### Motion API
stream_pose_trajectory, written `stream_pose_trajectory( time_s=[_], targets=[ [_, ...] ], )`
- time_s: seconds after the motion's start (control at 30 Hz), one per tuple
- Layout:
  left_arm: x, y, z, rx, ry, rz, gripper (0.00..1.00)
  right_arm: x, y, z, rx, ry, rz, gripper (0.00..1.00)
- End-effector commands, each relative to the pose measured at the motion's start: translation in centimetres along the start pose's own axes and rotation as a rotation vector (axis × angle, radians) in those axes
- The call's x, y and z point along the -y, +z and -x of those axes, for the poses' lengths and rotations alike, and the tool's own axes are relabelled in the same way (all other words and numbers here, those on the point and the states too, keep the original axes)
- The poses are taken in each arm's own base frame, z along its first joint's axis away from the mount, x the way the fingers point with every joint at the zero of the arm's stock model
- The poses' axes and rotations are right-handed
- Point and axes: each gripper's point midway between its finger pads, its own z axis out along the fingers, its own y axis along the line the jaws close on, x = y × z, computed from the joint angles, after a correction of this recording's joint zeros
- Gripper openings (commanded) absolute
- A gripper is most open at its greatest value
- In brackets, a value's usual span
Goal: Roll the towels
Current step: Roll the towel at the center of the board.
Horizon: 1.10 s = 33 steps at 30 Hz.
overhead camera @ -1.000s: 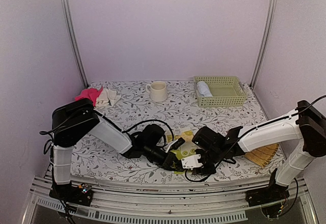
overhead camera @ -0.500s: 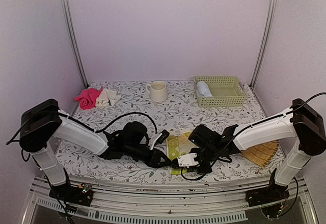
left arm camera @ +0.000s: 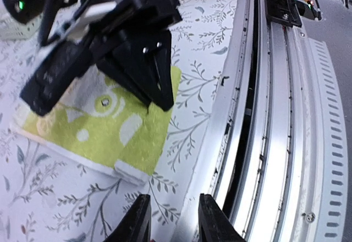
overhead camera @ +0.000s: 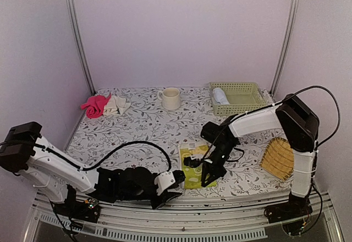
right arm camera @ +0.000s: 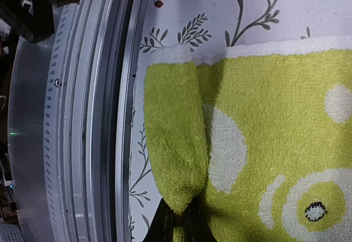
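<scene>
The yellow-green and cream patterned towel (overhead camera: 192,166) lies flat near the table's front edge. My right gripper (overhead camera: 205,179) stands over its near right corner, shut on a raised fold of the cloth (right arm camera: 175,143); the wrist view shows the fingertips (right arm camera: 177,226) pinching that fold. The left wrist view has the same towel (left arm camera: 127,127) with the right gripper (left arm camera: 158,98) on it. My left gripper (overhead camera: 171,190) hovers low at the front edge, left of the towel, open and empty (left arm camera: 173,223). A pale blue towel (overhead camera: 220,95) lies rolled in the green basket (overhead camera: 242,106).
A cream mug (overhead camera: 171,98) stands at the back centre. A pink cloth (overhead camera: 95,104) and a cream cloth (overhead camera: 116,104) lie at the back left. A woven bamboo tray (overhead camera: 278,159) rests at the right. The metal rail (left arm camera: 264,143) runs along the front edge.
My left gripper let go of the towel, opened and drew back to the near edge on the left. My right gripper shut on the towel's fold as its arm swung round.
</scene>
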Motion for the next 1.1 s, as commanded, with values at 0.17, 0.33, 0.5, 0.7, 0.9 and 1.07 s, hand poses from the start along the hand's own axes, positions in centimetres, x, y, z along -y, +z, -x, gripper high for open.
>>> stream_pose_trajectory(
  time_s=[0.17,0.33,0.5,0.7,0.9,1.07],
  targets=[
    [0.2,5.4,1.4,-0.137,0.460,0.093,0.33,-0.4,-0.3,-0.8,0.010,0.194,0.268,0.03],
    [0.4,7.9,0.8,-0.185,0.492,0.085,0.33,0.0,-0.5,-0.5,0.019,0.195,0.263,0.03],
    [-1.0,9.1,0.6,-0.209,0.498,0.159,0.34,0.2,-0.1,-0.7,0.016,0.205,0.271,0.04],
    [-1.9,9.6,0.6,-0.209,0.491,0.204,0.34,0.1,0.1,-0.9,0.013,0.206,0.278,0.04],
    [-2.1,9.7,0.6,-0.197,0.502,0.217,0.35,0.2,0.2,-0.9,0.013,0.204,0.281,0.04],
    [-2.2,10.2,0.3,-0.209,0.479,0.188,0.33,0.2,0.1,-0.9,0.015,0.200,0.279,0.04]
  ],
)
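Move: The left hand, open and empty, has the towel's rolled near edge in front of it. The free left part of the roll lies about 5 cm ahead, 7 cm right and some 5 cm below. The right hand already grips the roll, with that free part about 3 cm to its left, level in reach and height. From the right hand, the flat remainder of the towel centres about 10 cm ahead and 3 cm left, and the woven mat lies roughly 10 cm ahead and 26 cm right. The right fingers keep the rolled edge pinched in place and tilt on some 20 degrees, their tips swinging back under as the hand's top goes forward. The left hand swings about 7 cm right towards the roll's free left part, then sinks to it while edging forward, fingers dipping steeper and staying partly open around the roll; whether they touch it can't be seen. ##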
